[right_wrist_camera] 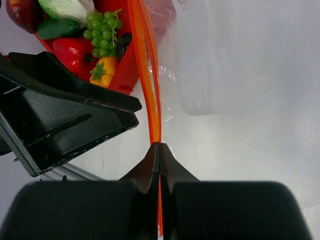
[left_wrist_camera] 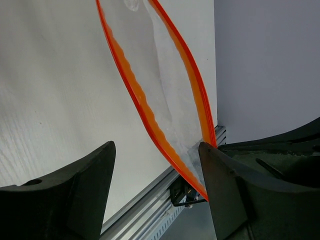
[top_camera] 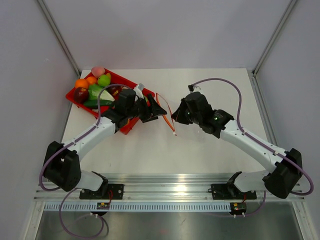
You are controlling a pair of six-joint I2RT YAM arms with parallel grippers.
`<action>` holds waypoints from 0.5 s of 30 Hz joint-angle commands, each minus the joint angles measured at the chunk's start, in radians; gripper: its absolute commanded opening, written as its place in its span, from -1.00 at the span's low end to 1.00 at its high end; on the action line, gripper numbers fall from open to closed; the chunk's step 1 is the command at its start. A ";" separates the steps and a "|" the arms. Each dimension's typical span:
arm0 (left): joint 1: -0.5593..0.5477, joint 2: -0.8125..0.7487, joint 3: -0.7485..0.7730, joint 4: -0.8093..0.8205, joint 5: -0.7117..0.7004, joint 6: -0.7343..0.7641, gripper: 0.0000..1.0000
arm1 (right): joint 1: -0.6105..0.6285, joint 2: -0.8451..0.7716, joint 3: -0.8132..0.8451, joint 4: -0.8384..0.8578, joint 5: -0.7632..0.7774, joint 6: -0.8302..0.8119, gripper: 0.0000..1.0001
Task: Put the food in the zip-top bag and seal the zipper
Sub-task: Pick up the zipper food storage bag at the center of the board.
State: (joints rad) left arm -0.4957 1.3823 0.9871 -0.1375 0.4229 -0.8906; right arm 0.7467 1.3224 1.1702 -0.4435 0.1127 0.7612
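The food [top_camera: 95,87] lies in a red tray [top_camera: 127,80] at the back left: a cabbage [right_wrist_camera: 67,7], green grapes [right_wrist_camera: 102,32], red pepper [right_wrist_camera: 75,52] and others. The clear zip-top bag [right_wrist_camera: 210,65] is held up between my grippers at mid-table. Its orange zipper [top_camera: 167,112] gapes open in a lens shape in the left wrist view [left_wrist_camera: 145,115]. My right gripper [right_wrist_camera: 159,146] is shut on one side of the zipper. My left gripper [left_wrist_camera: 157,170] is open, with the zipper's near end between its fingers, against the right finger [left_wrist_camera: 225,195].
The left gripper's black fingers [right_wrist_camera: 65,120] show beside the bag, just in front of the tray's near corner. An aluminium rail [top_camera: 165,182] runs along the table's near edge. Grey walls stand behind and at both sides.
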 commanded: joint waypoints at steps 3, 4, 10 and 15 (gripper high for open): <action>-0.055 0.084 0.082 0.035 -0.013 0.013 0.29 | 0.025 -0.049 -0.014 0.023 -0.007 0.024 -1.00; -0.061 0.095 0.094 0.032 -0.015 0.013 0.26 | 0.028 -0.055 -0.021 0.029 -0.011 0.029 -1.00; -0.099 0.138 0.104 0.032 -0.016 0.018 -0.23 | 0.049 -0.080 -0.026 0.039 -0.004 0.035 -1.00; -0.104 0.127 0.147 -0.069 -0.022 0.083 -1.00 | 0.060 -0.068 -0.001 -0.043 0.070 -0.006 -1.00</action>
State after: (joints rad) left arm -0.5987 1.5242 1.0679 -0.1818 0.4129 -0.8608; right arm 0.7940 1.2728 1.1347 -0.4538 0.1204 0.7765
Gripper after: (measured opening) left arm 0.021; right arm 0.009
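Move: The zip-top bag hangs from the shut right fingers by its far lip. Its free orange-red lip runs in front of the open left fingers, about 3 cm to the left hand's right and 2 cm below. The right gripper's tips are some 5 cm right of the left hand and 1 cm nearer. The red tray lies about 22 cm left and 8 cm ahead, its yellow pepper 17 cm left and 2 cm back. From the right hand, the free lip is roughly 2 cm left. The left fingers close from well open to shut and pinch the bag's free lip, after reaching about 4 cm to the right, then 3 cm down with a small draw back, towards the right gripper. The right hand keeps its pinch on the other lip and eases some 2 cm back. ##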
